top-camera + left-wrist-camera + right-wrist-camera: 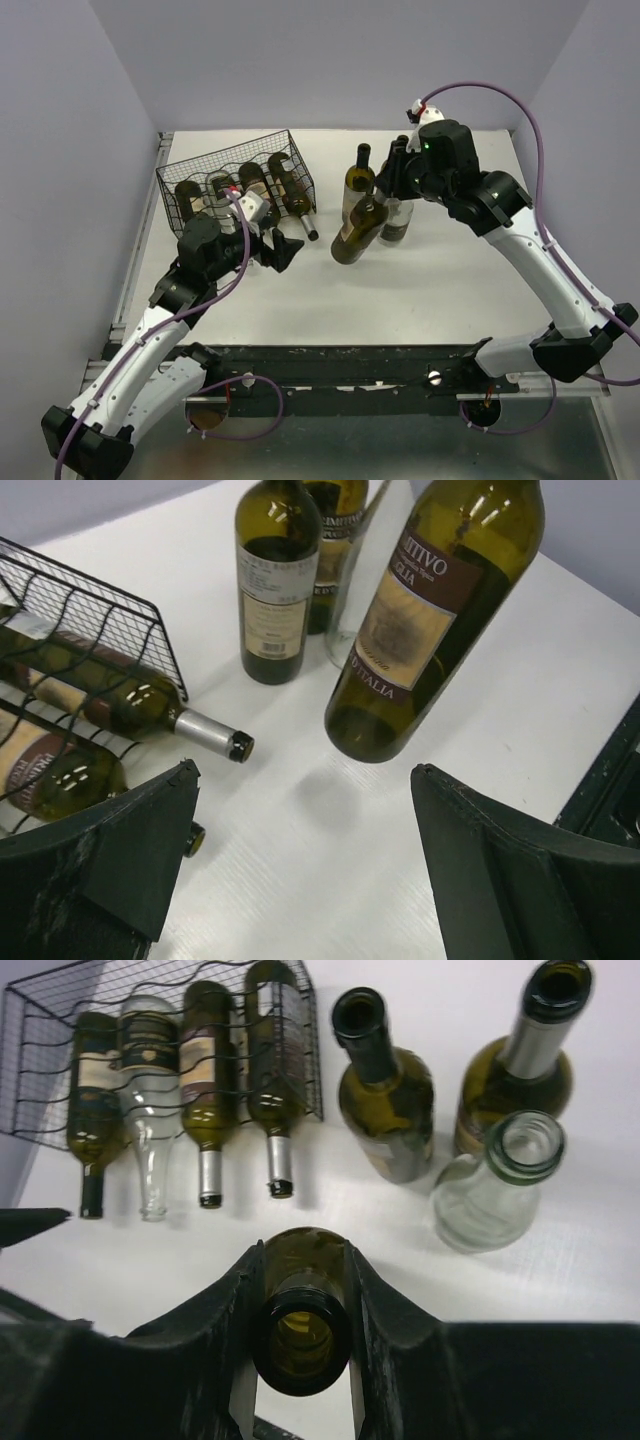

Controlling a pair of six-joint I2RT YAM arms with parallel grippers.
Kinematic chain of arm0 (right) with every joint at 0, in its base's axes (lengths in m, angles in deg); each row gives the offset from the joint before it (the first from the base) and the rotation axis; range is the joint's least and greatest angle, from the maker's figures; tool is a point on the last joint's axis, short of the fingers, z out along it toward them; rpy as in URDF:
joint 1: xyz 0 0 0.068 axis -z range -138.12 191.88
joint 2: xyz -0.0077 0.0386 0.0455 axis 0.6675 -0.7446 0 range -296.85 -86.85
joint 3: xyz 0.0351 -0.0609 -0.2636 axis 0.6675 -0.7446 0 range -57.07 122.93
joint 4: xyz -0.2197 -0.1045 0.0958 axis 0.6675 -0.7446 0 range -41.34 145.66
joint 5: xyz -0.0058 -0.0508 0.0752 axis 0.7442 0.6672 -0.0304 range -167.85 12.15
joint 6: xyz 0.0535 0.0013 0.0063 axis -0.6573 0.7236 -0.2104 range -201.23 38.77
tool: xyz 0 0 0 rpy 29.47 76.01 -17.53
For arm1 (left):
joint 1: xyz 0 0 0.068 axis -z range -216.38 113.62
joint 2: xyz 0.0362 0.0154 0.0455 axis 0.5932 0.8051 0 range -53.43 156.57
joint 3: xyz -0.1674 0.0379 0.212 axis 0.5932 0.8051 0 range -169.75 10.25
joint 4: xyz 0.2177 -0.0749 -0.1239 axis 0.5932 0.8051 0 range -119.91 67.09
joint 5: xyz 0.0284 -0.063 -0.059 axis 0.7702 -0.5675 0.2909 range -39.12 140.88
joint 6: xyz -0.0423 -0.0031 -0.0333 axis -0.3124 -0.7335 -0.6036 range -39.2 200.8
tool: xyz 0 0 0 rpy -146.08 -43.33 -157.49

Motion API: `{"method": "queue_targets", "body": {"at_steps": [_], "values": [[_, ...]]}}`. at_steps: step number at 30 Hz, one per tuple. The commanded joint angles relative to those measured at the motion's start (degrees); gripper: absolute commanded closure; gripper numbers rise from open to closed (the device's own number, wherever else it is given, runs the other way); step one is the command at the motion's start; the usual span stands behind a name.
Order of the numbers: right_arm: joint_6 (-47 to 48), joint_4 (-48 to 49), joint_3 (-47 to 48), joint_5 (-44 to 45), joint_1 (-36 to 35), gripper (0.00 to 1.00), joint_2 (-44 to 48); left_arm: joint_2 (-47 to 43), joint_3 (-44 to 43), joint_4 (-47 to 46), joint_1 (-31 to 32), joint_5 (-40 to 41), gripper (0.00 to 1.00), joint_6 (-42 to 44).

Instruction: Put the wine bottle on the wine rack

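A dark green wine bottle [357, 231] with a brown label hangs tilted just off the table, casting a shadow beneath it. My right gripper [392, 182] is shut on its neck. In the right wrist view the fingers [236, 1290] press both sides of the neck below the open mouth of this wine bottle [300, 1335]. The black wire wine rack [172, 172] stands at the back left with several bottles lying in it, necks pointing forward. My left gripper [283, 248] is open and empty at the rack's front right corner. In the left wrist view the gripper [305, 770] is below the held bottle [430, 610].
Three more bottles stand beside the held one: a dark green bottle [385, 1090], a foil-necked bottle [520, 1065] and a clear glass bottle [497, 1185]. A foil-capped neck [212, 736] sticks out of the rack [110, 605] close to my left finger. Grey walls close in the table.
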Motion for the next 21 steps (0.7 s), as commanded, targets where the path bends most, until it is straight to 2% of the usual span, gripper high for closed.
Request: {"method": "queue_targets", "body": {"at_steps": [1, 7, 16, 21], "values": [[-4.2, 5.0, 3.4, -15.2, 0.1, 0.99, -0.9, 0.0, 3.8, -9.1, 0.0, -9.6, 0.03, -1.7], [-9.2, 9.4, 3.5, -26.6, 0.1, 0.99, -2.3, 2.7, 5.3, -11.8, 0.0, -15.1, 0.07, -2.7], [-13.8, 13.8, 2.6, -32.6, 0.1, 0.99, -3.1, 6.5, 7.8, -15.2, 0.3, -29.0, 0.05, -2.6], [-14.4, 16.7, 1.4, -35.0, 0.1, 0.99, -2.6, 8.3, 8.7, -15.1, 0.4, -31.4, 0.06, -1.7]]}}
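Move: The wine bottle, still hanging tilted by its neck from the closed right fingers, has its middle about 20 cm to the right of the open left gripper, 9 cm ahead and 3 cm lower. The rightmost racked bottle lies 22 cm ahead of the left hand, 3 cm right, 19 cm down. For the right hand the left gripper is some 24 cm left, 11 cm back and 7 cm lower; a dark standing bottle is 8 cm ahead, 5 cm left, and the clear bottle 5 cm ahead, 4 cm right. The bottle is carried roughly 9 cm left and a little back by the right hand, which keeps its neck grip and rolls its left side up while turning counter-clockwise, swinging the base towards the left gripper. The left hand comes to meet it, going right, back and down about 4 to 5 cm each and turning some 25 degrees clockwise, fingers staying wide open around the lower body; touch can't be told. ##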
